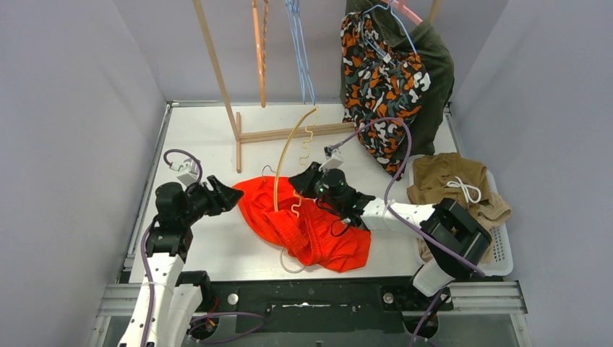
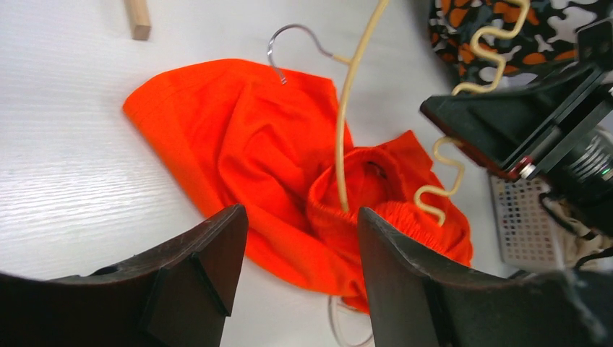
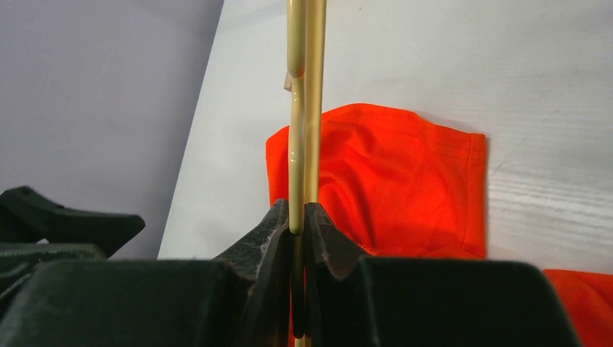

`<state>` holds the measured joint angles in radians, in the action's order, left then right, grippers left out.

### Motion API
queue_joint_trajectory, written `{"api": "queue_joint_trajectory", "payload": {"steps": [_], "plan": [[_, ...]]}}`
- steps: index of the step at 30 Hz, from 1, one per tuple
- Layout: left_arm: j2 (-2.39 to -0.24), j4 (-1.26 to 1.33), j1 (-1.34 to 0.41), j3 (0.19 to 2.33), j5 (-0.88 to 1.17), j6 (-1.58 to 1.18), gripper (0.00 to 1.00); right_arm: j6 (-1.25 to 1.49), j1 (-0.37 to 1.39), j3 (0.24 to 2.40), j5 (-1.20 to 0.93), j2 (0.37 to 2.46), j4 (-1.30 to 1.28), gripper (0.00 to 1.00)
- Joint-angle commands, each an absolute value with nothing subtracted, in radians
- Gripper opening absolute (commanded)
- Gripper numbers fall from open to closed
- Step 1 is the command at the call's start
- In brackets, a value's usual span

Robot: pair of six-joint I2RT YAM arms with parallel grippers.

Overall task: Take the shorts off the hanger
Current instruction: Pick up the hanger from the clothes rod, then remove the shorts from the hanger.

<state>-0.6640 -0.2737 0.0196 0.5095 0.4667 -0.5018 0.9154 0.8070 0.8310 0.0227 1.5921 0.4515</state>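
Observation:
The bright orange-red shorts [image 1: 303, 224] lie crumpled on the white table [image 1: 202, 130], still threaded on a tan hanger [image 1: 285, 155] that stands up out of them. My right gripper [image 1: 298, 182] is shut on the hanger's wire; in the right wrist view the wire [image 3: 303, 108] runs up from between the closed jaws of that gripper [image 3: 298, 217], with the shorts [image 3: 405, 181] behind. My left gripper [image 1: 238, 196] is open at the shorts' left edge. In the left wrist view this gripper [image 2: 300, 224] frames the shorts [image 2: 238, 137] and hanger [image 2: 347, 123], holding nothing.
Camouflage shorts [image 1: 379, 79] and dark green shorts [image 1: 437, 65] hang on a wooden rack [image 1: 238, 137] at the back, beside bare orange [image 1: 258, 50] and blue [image 1: 300, 50] hangers. A white basket [image 1: 499, 246] at the right holds brown shorts [image 1: 448, 181] with a white drawstring.

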Motion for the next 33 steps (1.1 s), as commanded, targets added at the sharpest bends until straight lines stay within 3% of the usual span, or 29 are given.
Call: {"api": "queue_joint_trajectory", "payload": {"steps": [1,5,13,19,26,33], "plan": [[-0.657,-0.071,0.025,0.449,0.646,-0.688,0.58,0.923,0.900,0.763,0.155,1.499,0.755,0.00],[-0.658,0.082,0.025,0.351,0.732,-0.843,0.59,0.838,0.992,0.704,0.291,1.428,0.854,0.00],[-0.644,0.121,0.011,0.334,0.804,-0.925,0.59,0.703,1.176,0.498,0.533,1.350,1.163,0.00],[-0.659,0.194,-0.055,0.331,0.824,-0.897,0.60,0.616,1.227,0.449,0.486,1.393,1.377,0.00],[-0.664,-0.043,-0.233,0.441,0.583,-0.716,0.60,0.591,1.234,0.499,0.418,1.341,1.279,0.00],[-0.742,0.086,-0.387,0.438,0.523,-0.738,0.54,0.586,1.238,0.485,0.352,1.285,1.273,0.00]]}}
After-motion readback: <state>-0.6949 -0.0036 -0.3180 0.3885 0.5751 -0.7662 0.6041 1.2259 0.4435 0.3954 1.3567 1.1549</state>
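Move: The hanger stands on end in the right hand, pinched by its wavy bar; its middle is about 3 cm ahead and 3 cm left of that hand, and roughly 8 cm ahead, 14 cm right and 3 cm below the half-open left one. The metal hook is some 11 cm ahead of the left hand and 9 cm right. The red shorts lie about 2 cm back, 20 cm right and 14 cm below the left hand; from the right hand, 8 cm back, 3 cm right and 12 cm below. The right hand keeps its pinch on the wavy bar and draws the hanger back some 12 cm, then mostly upward for about 9 cm of rise in all, its fingers tipping up around 30 degrees. Meanwhile the left hand, fingers still about half open, goes some 10 cm right and 5 cm back towards the hanger's curved bar just above the waistband, its left side rolling down and then partly back while it turns about 20 degrees clockwise; whether it touches the bar can't be seen. ##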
